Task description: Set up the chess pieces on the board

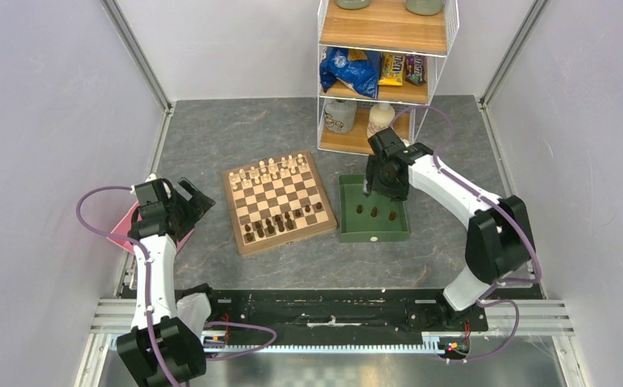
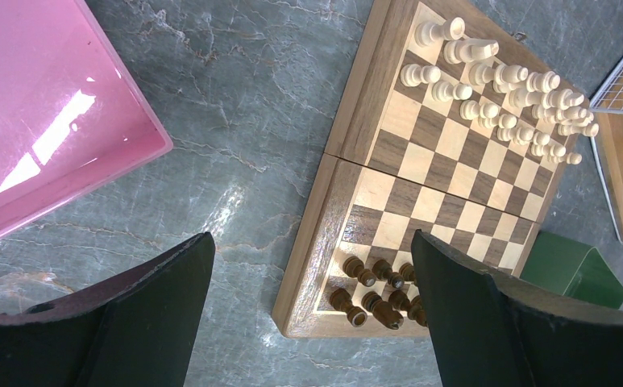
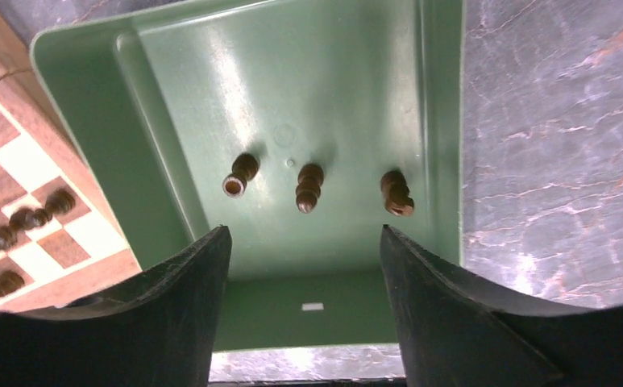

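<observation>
The board [image 1: 280, 197] lies mid-table, with several dark chess pieces [image 1: 280, 224] standing on its near rows. Those pieces [image 2: 376, 294] show at the board's [image 2: 421, 201] corner in the left wrist view. Three more dark pieces lie in the green tray [image 1: 372, 236]: one on the left [image 3: 240, 175], one in the middle [image 3: 309, 187] and one on the right [image 3: 396, 193]. My right gripper [image 3: 304, 242] hangs open over the tray's [image 3: 211, 81] far part, above these pieces, with nothing between its fingers. My left gripper [image 2: 312, 242] is open and empty, left of the board over bare table.
Cream pieces [image 1: 272, 171] fill the board's far rows. A pink tray [image 1: 126, 230] sits at the left edge under the left arm. A wire shelf [image 1: 384, 72] with snacks and bottles stands behind the green tray. Walls close in both sides.
</observation>
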Available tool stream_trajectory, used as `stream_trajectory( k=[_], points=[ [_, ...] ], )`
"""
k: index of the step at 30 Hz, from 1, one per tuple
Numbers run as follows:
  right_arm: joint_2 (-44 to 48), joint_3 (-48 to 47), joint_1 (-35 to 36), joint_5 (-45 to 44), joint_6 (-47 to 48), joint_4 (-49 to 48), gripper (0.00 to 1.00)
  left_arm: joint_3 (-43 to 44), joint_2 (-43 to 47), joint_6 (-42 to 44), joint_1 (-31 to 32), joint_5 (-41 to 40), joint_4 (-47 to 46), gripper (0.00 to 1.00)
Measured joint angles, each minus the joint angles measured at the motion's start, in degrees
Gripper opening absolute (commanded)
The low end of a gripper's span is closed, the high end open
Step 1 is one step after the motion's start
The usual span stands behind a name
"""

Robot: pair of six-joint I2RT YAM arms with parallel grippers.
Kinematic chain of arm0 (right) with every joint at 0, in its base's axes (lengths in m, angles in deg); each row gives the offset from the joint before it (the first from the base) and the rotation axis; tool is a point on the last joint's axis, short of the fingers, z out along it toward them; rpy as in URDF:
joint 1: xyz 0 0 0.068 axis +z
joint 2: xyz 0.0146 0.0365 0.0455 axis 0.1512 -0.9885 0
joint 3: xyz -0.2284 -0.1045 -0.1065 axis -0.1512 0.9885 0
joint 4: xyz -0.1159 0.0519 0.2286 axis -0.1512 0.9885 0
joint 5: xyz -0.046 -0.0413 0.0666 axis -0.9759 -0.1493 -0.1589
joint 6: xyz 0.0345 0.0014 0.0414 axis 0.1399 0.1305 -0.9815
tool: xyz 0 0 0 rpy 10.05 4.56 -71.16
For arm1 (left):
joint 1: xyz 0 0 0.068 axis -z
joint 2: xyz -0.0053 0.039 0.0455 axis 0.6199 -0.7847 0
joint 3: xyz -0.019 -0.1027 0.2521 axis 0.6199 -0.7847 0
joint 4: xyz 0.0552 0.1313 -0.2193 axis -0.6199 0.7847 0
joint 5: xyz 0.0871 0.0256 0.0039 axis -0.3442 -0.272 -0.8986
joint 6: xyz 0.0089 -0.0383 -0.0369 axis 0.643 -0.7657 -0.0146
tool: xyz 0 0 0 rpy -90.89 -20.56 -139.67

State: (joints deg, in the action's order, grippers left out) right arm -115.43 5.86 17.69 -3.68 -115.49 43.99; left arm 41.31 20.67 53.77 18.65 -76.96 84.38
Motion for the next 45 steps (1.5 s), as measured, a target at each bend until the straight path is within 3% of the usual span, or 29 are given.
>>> stream_trajectory(
  k=[4, 12, 45],
  points=[
    [-4.8, -1.4, 0.0, 0.3, -1.0, 1.0, 0.54, 0.0, 0.0, 0.0, 0.0, 0.0, 0.0, 0.99],
    [-6.6, -1.4, 0.0, 0.4, -1.4, 2.4, 0.39, 0.0, 0.0, 0.0, 0.0, 0.0, 0.0, 0.99],
    [-12.1, -1.4, 0.0, 3.8, -0.8, 1.0, 0.36, 0.0, -0.1, 0.0, 0.0, 0.0, 0.0, 0.99]
  ],
)
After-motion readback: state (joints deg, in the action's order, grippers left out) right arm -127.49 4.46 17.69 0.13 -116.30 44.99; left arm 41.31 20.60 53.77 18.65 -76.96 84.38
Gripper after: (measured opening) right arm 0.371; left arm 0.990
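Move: The dark bishop I am after is the middle one of three pieces standing in the green tray, about 10 cm below my right hand, some 2 cm back and 1 cm left. The dark rook stands about 3 cm left of the bishop and 1 cm farther out, the dark knight about 4 cm right of it and 1 cm nearer. The chess board's middle is some 22 cm left of my right hand, level with it. From my left hand the bishop lies roughly 37 cm right, 4 cm ahead and 12 cm down. I sink my right hand about 6 cm into the green tray towards the middle piece, the bishop, fast at first and then easing off. Meanwhile I narrow my wide-open fingers to a bit over a third and tip them about 10 degrees nearer to straight down, ending with the gap lined up above the bishop, between rook and knight. ##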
